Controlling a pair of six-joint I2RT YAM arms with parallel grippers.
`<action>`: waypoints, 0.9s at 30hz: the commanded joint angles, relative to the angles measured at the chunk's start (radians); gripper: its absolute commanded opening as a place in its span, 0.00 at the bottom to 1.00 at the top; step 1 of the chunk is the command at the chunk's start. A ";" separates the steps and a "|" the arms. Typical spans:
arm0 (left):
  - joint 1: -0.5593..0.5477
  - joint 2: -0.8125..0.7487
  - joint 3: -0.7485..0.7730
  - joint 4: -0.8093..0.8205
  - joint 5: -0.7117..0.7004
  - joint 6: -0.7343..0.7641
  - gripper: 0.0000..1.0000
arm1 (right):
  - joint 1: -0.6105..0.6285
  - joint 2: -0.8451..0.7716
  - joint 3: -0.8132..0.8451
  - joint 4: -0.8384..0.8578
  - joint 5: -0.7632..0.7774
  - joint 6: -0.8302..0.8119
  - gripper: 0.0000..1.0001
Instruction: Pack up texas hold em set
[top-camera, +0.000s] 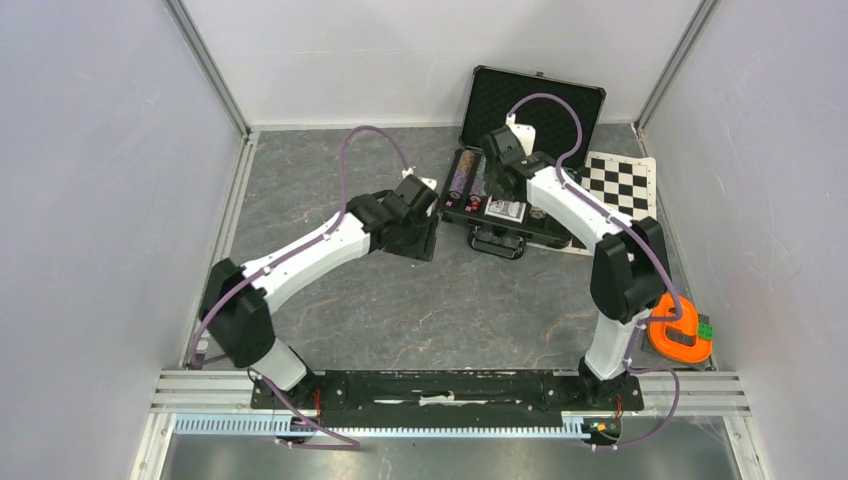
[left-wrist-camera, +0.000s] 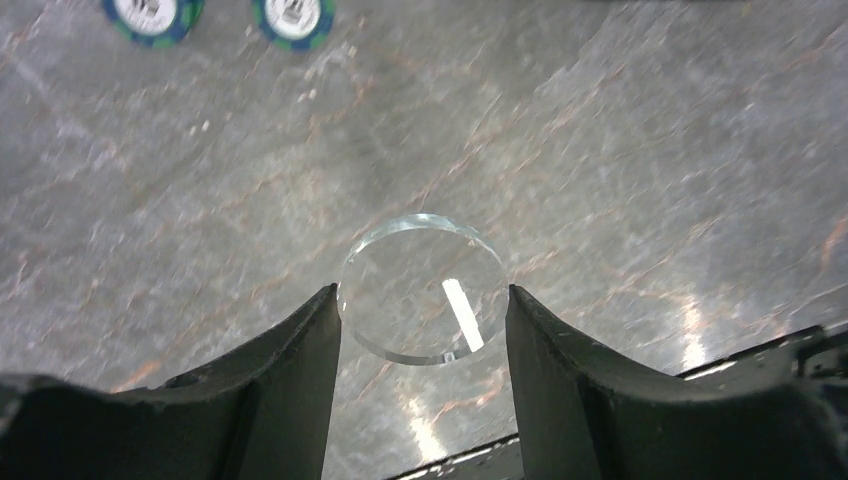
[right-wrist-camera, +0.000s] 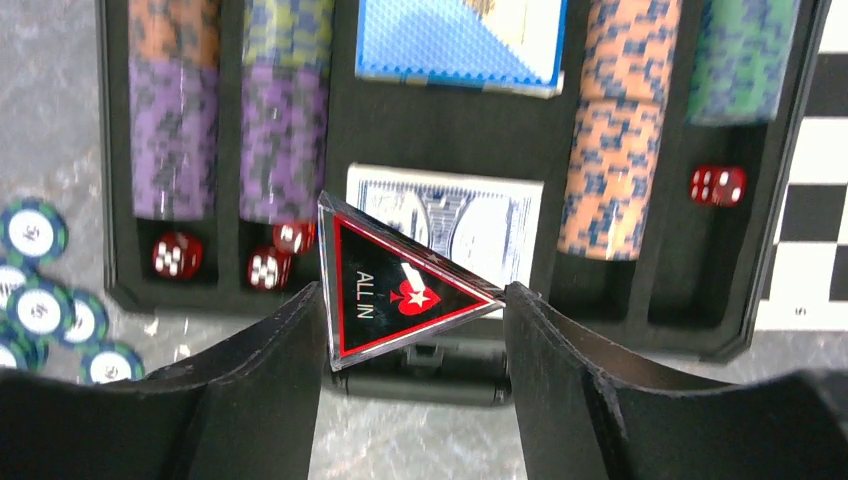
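The black case (top-camera: 535, 100) lies open at the back right. In the right wrist view its foam tray (right-wrist-camera: 440, 130) holds rows of purple chips (right-wrist-camera: 172, 135) and orange chips (right-wrist-camera: 612, 130), blue card decks (right-wrist-camera: 455, 40) and red dice (right-wrist-camera: 717, 185). My right gripper (right-wrist-camera: 413, 300) hangs over the tray's near edge, shut on a black triangular "ALL IN" plaque (right-wrist-camera: 395, 285). My left gripper (left-wrist-camera: 424, 300) is shut on a clear round disc (left-wrist-camera: 425, 290) well above the grey tabletop, left of the case. Teal chips (left-wrist-camera: 293, 18) lie loose beyond it.
A black-and-white checkered mat (top-camera: 620, 185) lies under the case's right side. An orange ring toy (top-camera: 680, 335) sits by the right arm's base. More loose teal chips (right-wrist-camera: 40, 305) lie on the table left of the tray. The case handle (right-wrist-camera: 430, 365) sticks out toward me.
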 joint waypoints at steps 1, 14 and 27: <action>0.035 0.104 0.149 0.053 0.095 0.065 0.46 | -0.050 0.076 0.121 0.070 0.008 -0.064 0.59; 0.057 0.343 0.410 0.096 0.211 0.072 0.45 | -0.107 0.222 0.309 0.066 -0.078 -0.115 0.98; 0.054 0.671 0.765 0.224 0.316 -0.021 0.42 | -0.217 -0.433 -0.269 0.068 0.003 -0.043 0.98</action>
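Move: The right hand holds the red ALL IN triangle over the case. Its spot, between card box and deck, is about 8 cm ahead and 9 below; the deck is roughly 2 ahead and 4 right, the card box 12 ahead and 5 right. The left hand holds the clear dealer button; from it the deck lies some 16 cm ahead and 21 right, the case handle 8 ahead and 18 right, the loose blue chips 15 ahead and 7 left, all 9 to 13 lower. The right fingers open and let go of the triangle above the tray, after carrying it about 8 cm forward and slightly down; the empty hand then draws back, up and to the right, clear of the case. Meanwhile the left hand keeps its pinch on the dealer button and brings it nearly level, about 14 cm right and 12 forward, towards the deck, rolling some 15 degrees so its right side rises. ##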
